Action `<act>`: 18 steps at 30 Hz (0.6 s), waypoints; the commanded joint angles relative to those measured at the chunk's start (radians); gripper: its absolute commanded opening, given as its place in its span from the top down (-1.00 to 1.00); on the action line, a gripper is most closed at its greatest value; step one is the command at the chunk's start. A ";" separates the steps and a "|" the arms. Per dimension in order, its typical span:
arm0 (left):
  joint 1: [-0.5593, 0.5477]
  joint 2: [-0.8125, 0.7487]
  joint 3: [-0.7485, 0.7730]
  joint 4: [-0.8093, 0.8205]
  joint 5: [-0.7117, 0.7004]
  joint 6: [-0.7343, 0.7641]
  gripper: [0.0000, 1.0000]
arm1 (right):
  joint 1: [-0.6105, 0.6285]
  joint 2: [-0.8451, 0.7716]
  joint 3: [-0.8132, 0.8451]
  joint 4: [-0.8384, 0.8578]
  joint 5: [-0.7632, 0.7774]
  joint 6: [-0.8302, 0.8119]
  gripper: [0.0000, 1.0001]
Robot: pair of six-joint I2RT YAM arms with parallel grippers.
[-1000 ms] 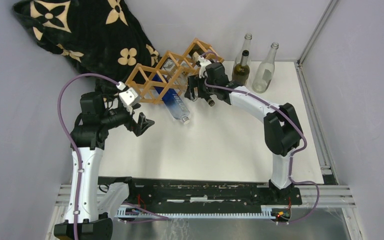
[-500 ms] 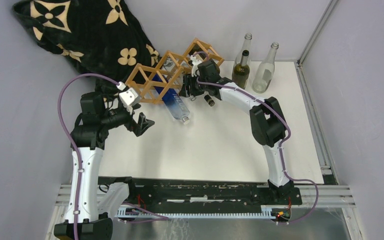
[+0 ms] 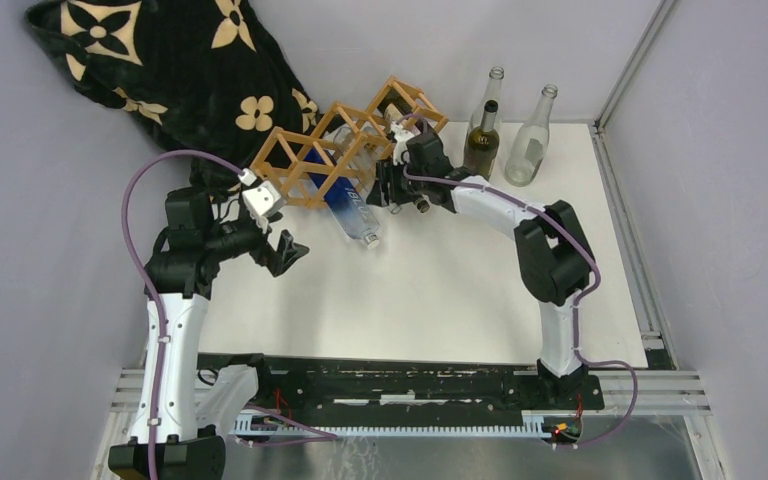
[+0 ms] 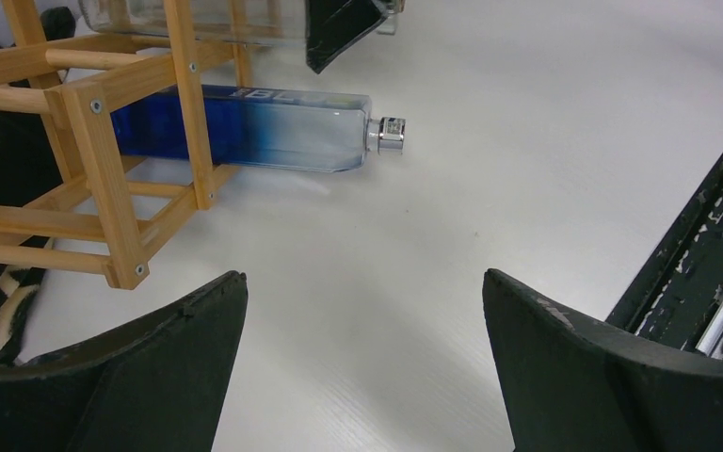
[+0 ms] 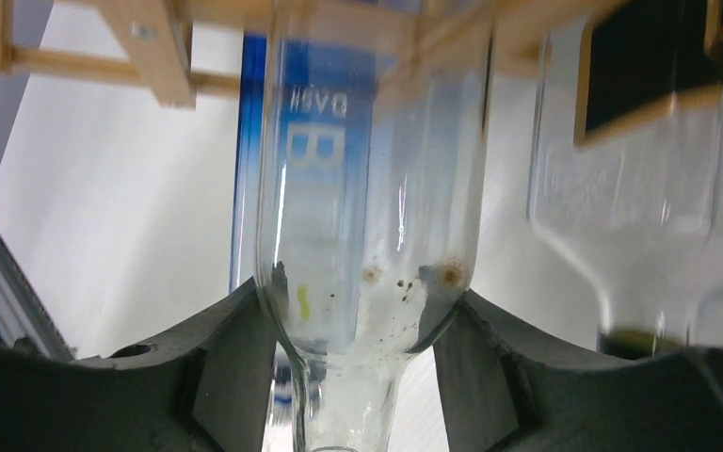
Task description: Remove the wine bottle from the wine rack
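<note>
The wooden wine rack (image 3: 332,150) lies slanted at the back of the table, also in the left wrist view (image 4: 104,132). A clear wine bottle (image 5: 367,188) lies in one of its cells, neck toward the front. My right gripper (image 5: 362,330) is shut on the bottle's shoulder, both fingers (image 5: 235,348) touching the glass, at the rack's front side (image 3: 388,185). A blue bottle (image 3: 355,212) lies in a lower cell, its capped neck sticking out onto the table (image 4: 264,127). My left gripper (image 4: 365,292) stands open and empty over bare table, near the rack's left end (image 3: 285,250).
A third bottle with a dark label (image 5: 621,179) lies in the rack beside the held one. Three upright bottles (image 3: 515,130) stand at the back right. A black flowered cloth (image 3: 160,70) is heaped behind the rack. Grey walls close in the table.
The right gripper's jaws have closed onto the clear bottle's shoulder, and its arm shifted slightly at the rack. The left arm has barely moved.
</note>
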 commanded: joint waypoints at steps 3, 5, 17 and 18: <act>0.002 -0.013 -0.026 -0.042 -0.032 0.180 -1.00 | 0.000 -0.265 -0.233 0.170 -0.056 0.025 1.00; 0.002 -0.017 -0.038 -0.055 -0.037 0.218 -1.00 | 0.000 -0.335 -0.317 0.207 -0.070 0.044 1.00; 0.002 -0.036 -0.070 -0.164 -0.041 0.494 -1.00 | 0.001 -0.590 -0.600 0.347 -0.189 0.165 1.00; 0.003 -0.039 -0.072 -0.170 -0.043 0.517 -1.00 | 0.000 -0.607 -0.616 0.352 -0.202 0.171 1.00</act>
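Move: My right hand already pinches the clear bottle at its shoulder. The bottle's middle is still in the rack, about 8 cm ahead and 5 cm left; the open table it is drawn to lies some 15 cm back, 5 cm right and 12 cm below. The blue bottle is about 10 cm left and 1 cm ahead, 8 cm lower. From my empty left hand, the clear bottle's middle is roughly 28 cm ahead, 11 cm right and 14 cm below. I keep my right fingers shut on the clear bottle's shoulder and pull it briskly back some 12 cm and about 5 cm to the right, out of the rack towards the open table. Late in the pull I also lift it a little and tilt the wrist slightly. Meanwhile my left hand, wide open and empty, sinks about 4 cm and rolls its left side up. ##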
